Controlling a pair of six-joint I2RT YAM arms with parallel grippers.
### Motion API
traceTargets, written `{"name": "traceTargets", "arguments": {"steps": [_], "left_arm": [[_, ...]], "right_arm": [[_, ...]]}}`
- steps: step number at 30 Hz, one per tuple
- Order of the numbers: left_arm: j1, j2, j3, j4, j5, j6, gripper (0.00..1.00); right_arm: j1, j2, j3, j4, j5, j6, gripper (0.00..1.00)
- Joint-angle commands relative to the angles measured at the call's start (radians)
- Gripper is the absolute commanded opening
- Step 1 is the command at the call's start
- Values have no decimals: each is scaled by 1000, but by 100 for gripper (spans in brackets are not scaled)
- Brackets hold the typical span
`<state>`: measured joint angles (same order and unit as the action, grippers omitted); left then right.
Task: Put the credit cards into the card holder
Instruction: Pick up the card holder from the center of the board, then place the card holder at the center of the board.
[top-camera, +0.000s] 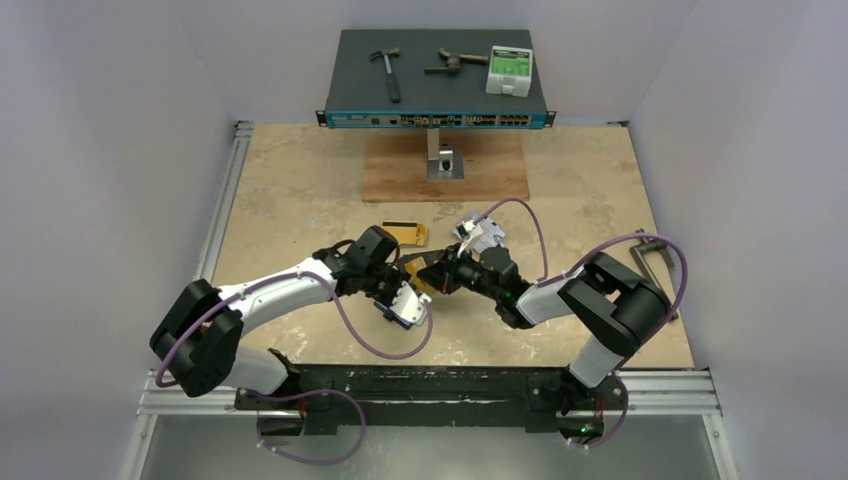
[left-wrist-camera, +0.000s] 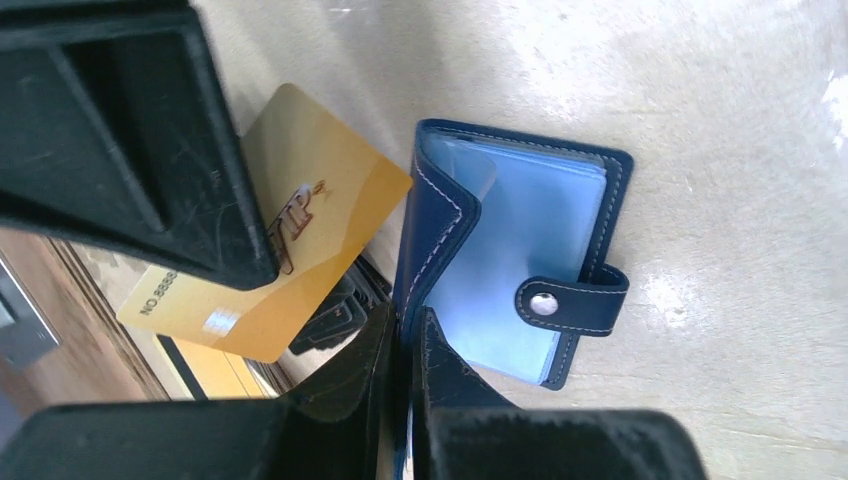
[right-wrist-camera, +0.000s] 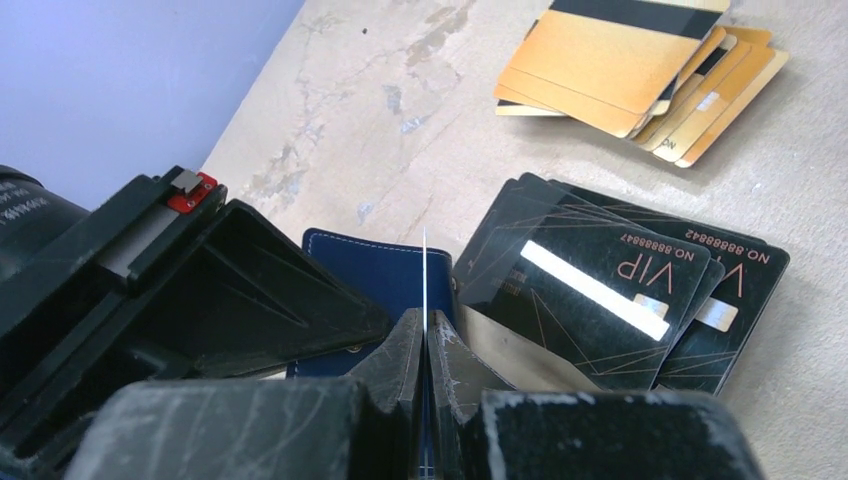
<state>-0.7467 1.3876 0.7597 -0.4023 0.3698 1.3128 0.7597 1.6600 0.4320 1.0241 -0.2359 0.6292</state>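
The navy card holder (left-wrist-camera: 435, 215) lies open on the table, its pale blue sleeves (left-wrist-camera: 520, 240) and snap tab (left-wrist-camera: 570, 300) showing. My left gripper (left-wrist-camera: 405, 322) is shut on the holder's raised cover flap. My right gripper (right-wrist-camera: 424, 325) is shut on a gold credit card (left-wrist-camera: 320, 210), seen edge-on (right-wrist-camera: 424, 265) in the right wrist view and held just behind the holder (right-wrist-camera: 365, 265). One right finger (left-wrist-camera: 150, 170) overlaps that card. Both grippers meet at mid-table (top-camera: 425, 280). A fan of black cards (right-wrist-camera: 620, 290) and a pile of gold cards (right-wrist-camera: 640, 80) lie beyond.
At the back a network switch (top-camera: 437, 118) on a stand carries a hammer (top-camera: 387, 72), another tool (top-camera: 452, 65) and a white box (top-camera: 509, 70). A wooden board (top-camera: 445, 168) lies under it. A metal clamp (top-camera: 655, 255) sits at the right edge.
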Motion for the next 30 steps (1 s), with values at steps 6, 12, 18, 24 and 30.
{"name": "traceTargets", "arguments": {"steps": [6,12,18,24,30], "left_arm": [[19,-65,226,-264,62,-600,0],[93,-96,238,-327,225,-981,0],[241,-87,384,-321,348,-1285,0],[362,-31,618,-252,493,-1646,0],[387,-49,839,-167,601,-1763,1]], "right_arm": [[-48,-283,-16,-126,36,-46,0],[-114,-550,-24,-321,108,-69,0],[-122,-779,-31,-272,138,-1,0],[-83,-729,43,-85,-24,184,0],[29,-682,155,-163,-1,117,0]]}}
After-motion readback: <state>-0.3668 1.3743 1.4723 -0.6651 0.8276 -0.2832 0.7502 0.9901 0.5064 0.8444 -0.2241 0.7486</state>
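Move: The left hand already pinches the card holder by its spine; its middle lies some 4 cm back, 1 cm right and 3 cm below that hand. From the left hand, the black cards are about 5 cm ahead and 5 cm right, the gold stack some 11 cm ahead and 1 cm right, both around 4 cm lower. From the right hand, the holder is about 6 cm back, 6 cm left and 5 cm down. Keeping its pinch on the holder's spine, the left hand lifts it off the table, rising about 27 cm, drawing slightly back before swinging forward, and rolling it roughly 90 degrees counter-clockwise until the fingers point mostly right. The right hand keeps its gold card and rises alongside, swerving right and then partly returning left while easing back, its fingers tilting up some 30 degrees. ##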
